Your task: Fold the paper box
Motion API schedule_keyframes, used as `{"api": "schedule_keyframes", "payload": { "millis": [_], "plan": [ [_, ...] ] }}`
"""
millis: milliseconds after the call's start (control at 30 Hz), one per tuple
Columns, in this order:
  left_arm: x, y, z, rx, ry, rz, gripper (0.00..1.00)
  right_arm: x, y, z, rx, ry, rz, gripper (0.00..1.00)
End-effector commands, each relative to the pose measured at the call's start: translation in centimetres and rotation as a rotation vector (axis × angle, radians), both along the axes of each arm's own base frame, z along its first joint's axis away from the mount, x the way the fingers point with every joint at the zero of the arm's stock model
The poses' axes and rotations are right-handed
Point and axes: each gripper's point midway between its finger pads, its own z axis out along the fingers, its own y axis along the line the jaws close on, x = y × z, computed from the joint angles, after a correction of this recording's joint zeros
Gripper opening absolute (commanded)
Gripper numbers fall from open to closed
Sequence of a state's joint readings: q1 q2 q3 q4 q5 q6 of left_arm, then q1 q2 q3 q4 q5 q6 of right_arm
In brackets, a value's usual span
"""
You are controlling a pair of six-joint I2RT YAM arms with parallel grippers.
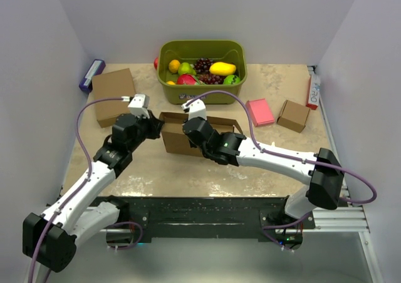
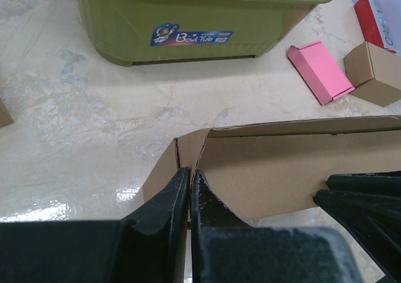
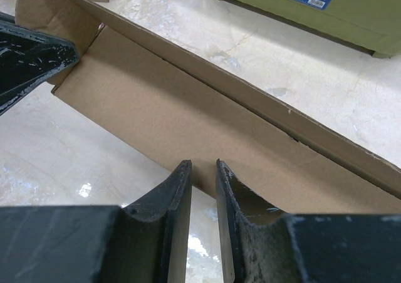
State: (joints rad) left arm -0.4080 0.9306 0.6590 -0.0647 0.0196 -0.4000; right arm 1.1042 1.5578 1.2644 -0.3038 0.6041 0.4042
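The paper box [image 1: 172, 142] stands part-folded in the middle of the table, a long brown wall [image 2: 269, 170] raised with a short flap at its left end. My left gripper [image 1: 156, 128] is shut on that left corner flap, fingertips [image 2: 190, 173] pinched on the cardboard edge. My right gripper [image 1: 190, 140] sits at the wall's near lower edge [image 3: 188, 120]. Its jaws [image 3: 203, 165] stand a little apart, and only table and cardboard show through the gap. The left fingers [image 3: 31, 57] show at the box's far end in the right wrist view.
A green tub [image 1: 166, 86] of toy fruit stands just behind the box. A closed cardboard box [image 1: 114, 95] lies at the back left beside a purple item [image 1: 91, 75]. A pink box [image 1: 260, 112], a small cardboard cube [image 1: 293, 115] and a red-and-white pack [image 1: 312, 90] lie at the right.
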Motion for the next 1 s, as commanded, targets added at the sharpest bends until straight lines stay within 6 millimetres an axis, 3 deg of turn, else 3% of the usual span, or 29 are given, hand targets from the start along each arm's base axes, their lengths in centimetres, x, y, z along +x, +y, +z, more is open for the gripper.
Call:
{"api": "schedule_keyframes", "payload": {
  "millis": [0,100,400,600,833,967],
  "plan": [
    [-3.4,1.2,-7.6,0.153,0.262,-0.02,0.0,-1.1,-1.8,-3.8,-0.135,0.093,-0.009,0.24],
    [-2.9,0.7,-5.8,0.119,0.218,-0.025,0.02,-1.1,-1.8,-3.9,-0.141,0.096,-0.011,0.24],
    [-1.4,-0.8,-2.0,0.073,0.158,-0.067,0.24,-1.0,-2.0,-4.2,-0.155,0.095,-0.019,0.24],
    [-0.6,-0.7,-0.5,0.091,0.124,-0.058,0.35,-0.9,-2.0,-4.2,-0.162,0.095,-0.02,0.24],
    [-0.2,1.5,0.3,0.177,0.101,0.027,0.48,-0.9,-2.1,-4.4,-0.17,0.097,-0.023,0.24],
    [-0.3,1.2,1.6,0.148,0.07,0.019,0.53,-0.9,-2.0,-4.4,-0.171,0.1,-0.021,0.24]
  ]
}}
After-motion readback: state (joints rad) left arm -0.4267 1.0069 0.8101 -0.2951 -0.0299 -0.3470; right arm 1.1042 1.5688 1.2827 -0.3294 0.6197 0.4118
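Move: The left gripper is already shut on the upright edge at the paper box's left end; that end's middle lies about 1 cm ahead, 1 cm to the right and 2 cm below it. From there, the flat carton is some 18 cm ahead, 18 cm left and 10 cm down, and the fruit tub about 25 cm ahead, 15 cm right and 5 cm down. From the right gripper, the box's left end is roughly 12 cm left and 4 cm ahead. Let go of the box's left end: hold the left gripper where it is, within about 1 cm, and spread its fingers from nearly shut to about half open, one outside the end wall and one on its inner side. As they part, tip the fingers down and roll the hand's left side up, some 7 degrees each. ##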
